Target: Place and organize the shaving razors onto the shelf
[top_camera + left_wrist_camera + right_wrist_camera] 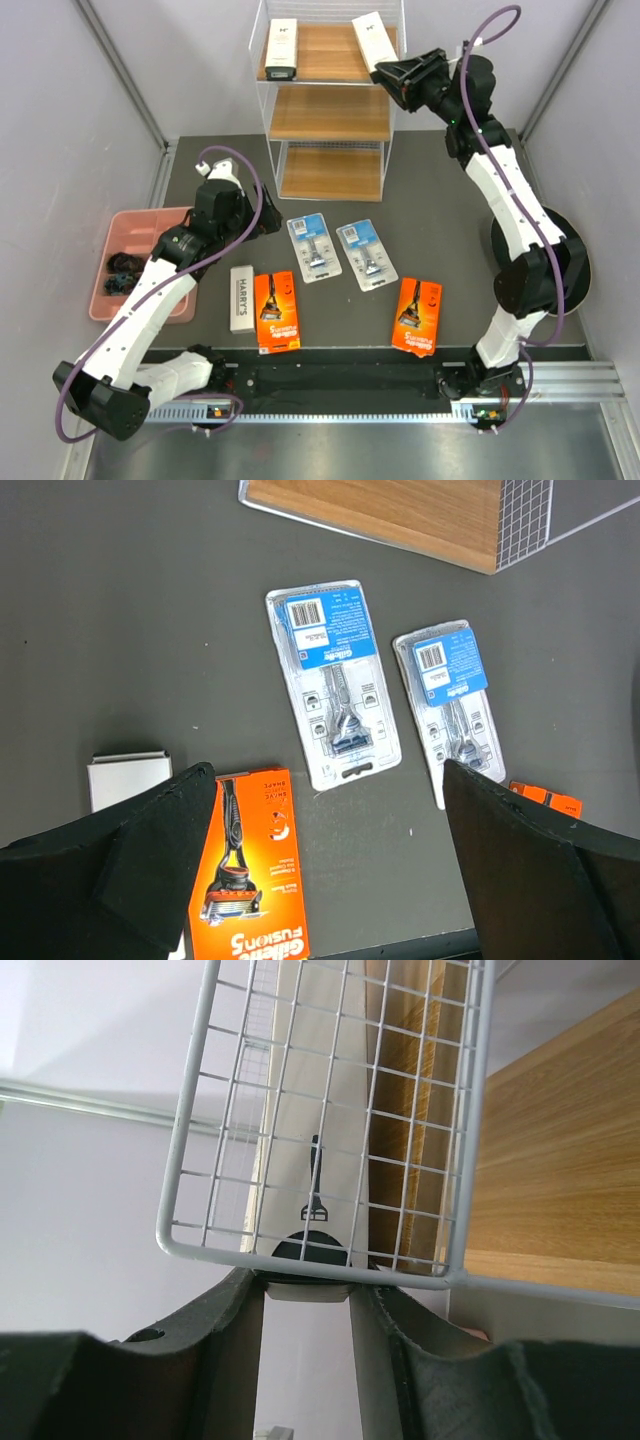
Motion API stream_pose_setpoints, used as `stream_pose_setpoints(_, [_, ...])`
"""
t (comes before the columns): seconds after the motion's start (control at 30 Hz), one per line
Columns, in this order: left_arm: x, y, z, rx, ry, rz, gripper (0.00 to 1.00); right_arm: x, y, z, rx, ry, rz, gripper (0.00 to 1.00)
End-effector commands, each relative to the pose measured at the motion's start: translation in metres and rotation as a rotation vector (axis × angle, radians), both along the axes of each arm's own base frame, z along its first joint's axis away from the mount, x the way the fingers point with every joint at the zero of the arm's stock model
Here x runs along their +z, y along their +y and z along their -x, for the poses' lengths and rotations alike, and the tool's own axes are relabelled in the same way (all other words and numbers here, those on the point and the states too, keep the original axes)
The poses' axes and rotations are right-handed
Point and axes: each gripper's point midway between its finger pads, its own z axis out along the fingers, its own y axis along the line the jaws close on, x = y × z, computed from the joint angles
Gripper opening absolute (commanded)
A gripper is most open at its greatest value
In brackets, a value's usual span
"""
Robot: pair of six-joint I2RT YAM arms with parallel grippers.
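Observation:
My right gripper point(388, 72) is shut on the end of a long white razor box point(371, 37), held slanted at the right side of the shelf's point(330, 112) top tier. In the right wrist view the box point(305, 1150) sits between my fingers behind the shelf's wire side panel point(215, 1110). Another white box point(283, 47) lies on the top tier's left. On the table lie the HARRY'S box point(241, 297), two orange cards point(277, 311) point(419, 315) and two blue blister packs point(314, 249) point(366, 254). My left gripper point(325, 860) hovers open above the table beside the orange card point(250, 870), holding nothing.
A pink compartment tray point(165, 302) with dark small items sits at the left edge of the table, beside the left arm. The shelf's middle and bottom wooden tiers point(331, 172) hold nothing. A black round base point(580, 250) stands at the right wall.

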Motion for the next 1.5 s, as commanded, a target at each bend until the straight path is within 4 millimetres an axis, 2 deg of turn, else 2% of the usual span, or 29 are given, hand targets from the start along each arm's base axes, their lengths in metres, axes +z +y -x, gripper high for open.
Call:
stream_pose_setpoints(0.0, [0.005, 0.001, 0.0, 0.009, -0.027, 0.018, 0.99, 0.008, -0.036, -0.015, -0.078, -0.021, 0.029, 0.02])
stream_pose_setpoints(0.2, [0.005, 0.001, 0.001, 0.006, -0.024, 0.017, 0.99, 0.005, -0.051, -0.023, -0.095, -0.009, 0.024, 0.02])
stream_pose_setpoints(0.33, [0.003, 0.001, 0.001, 0.007, -0.022, 0.018, 0.99, 0.011, -0.043, -0.017, -0.045, -0.045, 0.015, 0.01])
stream_pose_setpoints(0.37, [0.003, 0.0, 0.0, 0.006, -0.022, 0.02, 0.99, 0.006, -0.039, -0.015, -0.025, -0.037, 0.014, 0.01])
stream_pose_setpoints(0.4, [0.002, 0.0, 0.001, 0.006, -0.02, 0.021, 0.99, 0.016, -0.038, -0.008, -0.017, -0.069, 0.003, 0.01])
stream_pose_setpoints(0.5, [0.001, -0.001, 0.0, 0.004, -0.017, 0.023, 0.99, 0.015, -0.029, 0.005, -0.007, -0.076, 0.009, 0.01])
stream_pose_setpoints(0.53, [0.001, -0.001, 0.0, 0.005, -0.015, 0.024, 0.99, 0.025, -0.028, 0.014, -0.006, -0.099, 0.006, 0.01])
stream_pose_setpoints(0.6, [0.001, -0.001, 0.001, 0.004, -0.017, 0.027, 0.99, 0.023, -0.019, 0.022, -0.006, -0.099, 0.014, 0.01])
stream_pose_setpoints(0.77, [0.0, -0.003, 0.002, 0.0, -0.011, 0.035, 0.99, 0.041, 0.0, 0.054, -0.034, -0.144, 0.055, 0.01])
stream_pose_setpoints(0.87, [0.001, -0.003, 0.002, -0.003, -0.015, 0.039, 0.99, 0.049, 0.006, 0.063, -0.059, -0.17, 0.08, 0.01])
stream_pose_setpoints(0.93, [0.001, -0.003, 0.002, -0.002, -0.016, 0.041, 0.99, 0.054, 0.019, 0.072, -0.046, -0.186, 0.096, 0.0])
stream_pose_setpoints(1.07, [0.001, -0.002, 0.004, -0.004, -0.018, 0.039, 0.99, 0.06, 0.031, 0.074, -0.06, -0.195, 0.111, 0.0])
stream_pose_setpoints(1.1, [0.001, -0.002, 0.004, -0.004, -0.017, 0.037, 0.99, 0.054, 0.039, 0.073, -0.051, -0.18, 0.127, 0.0])
stream_pose_setpoints(1.17, [0.003, -0.002, 0.004, -0.004, -0.022, 0.04, 0.99, 0.061, 0.043, 0.073, -0.074, -0.194, 0.125, 0.0])
stream_pose_setpoints(1.2, [0.003, -0.002, 0.004, -0.004, -0.024, 0.04, 0.99, 0.055, 0.046, 0.068, -0.087, -0.182, 0.144, 0.0])
stream_pose_setpoints(1.27, [0.003, -0.002, 0.004, -0.007, -0.024, 0.038, 0.99, 0.063, 0.055, 0.069, -0.086, -0.195, 0.141, 0.0])
stream_pose_setpoints(1.3, [0.004, -0.003, 0.004, -0.008, -0.023, 0.04, 0.99, 0.051, 0.062, 0.061, -0.083, -0.166, 0.161, 0.0])
stream_pose_setpoints(1.33, [0.004, -0.002, 0.004, -0.008, -0.024, 0.037, 0.99, 0.062, 0.067, 0.064, -0.085, -0.181, 0.15, 0.0])
stream_pose_setpoints(1.37, [0.005, -0.002, 0.004, -0.01, -0.028, 0.036, 0.99, 0.061, 0.07, 0.061, -0.085, -0.176, 0.149, 0.0])
stream_pose_setpoints(1.4, [0.006, -0.002, 0.005, -0.011, -0.028, 0.035, 0.99, 0.048, 0.078, 0.052, -0.078, -0.147, 0.164, 0.0])
stream_pose_setpoints(1.43, [0.006, -0.002, 0.004, -0.01, -0.028, 0.032, 0.99, 0.056, 0.08, 0.051, -0.078, -0.158, 0.151, 0.0])
stream_pose_setpoints(1.47, [0.008, -0.001, 0.004, -0.012, -0.034, 0.032, 0.99, 0.053, 0.084, 0.048, -0.073, -0.143, 0.143, 0.0])
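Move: From the right hand, which still holds the white box by its near end, the middle of the top shelf lies about 8 cm ahead, 9 cm to the left and 3 cm below. The first white box lies there, 6 cm ahead and 17 cm left, 1 cm down; the shelf's right wire side stands some 3 cm to the right and 8 cm ahead. From the idle left hand, the top shelf is roughly 28 cm ahead, 11 cm right and 18 cm up. Easing on to the right by about 3 cm towards the wire side, the right hand then turns around, drawing the white box back some 7 cm and left 10 cm towards the first box, and finally lifts it about 4 cm. The wrist rolls left side down and tips the fingers up slightly, keeping its pinch on the near end. ##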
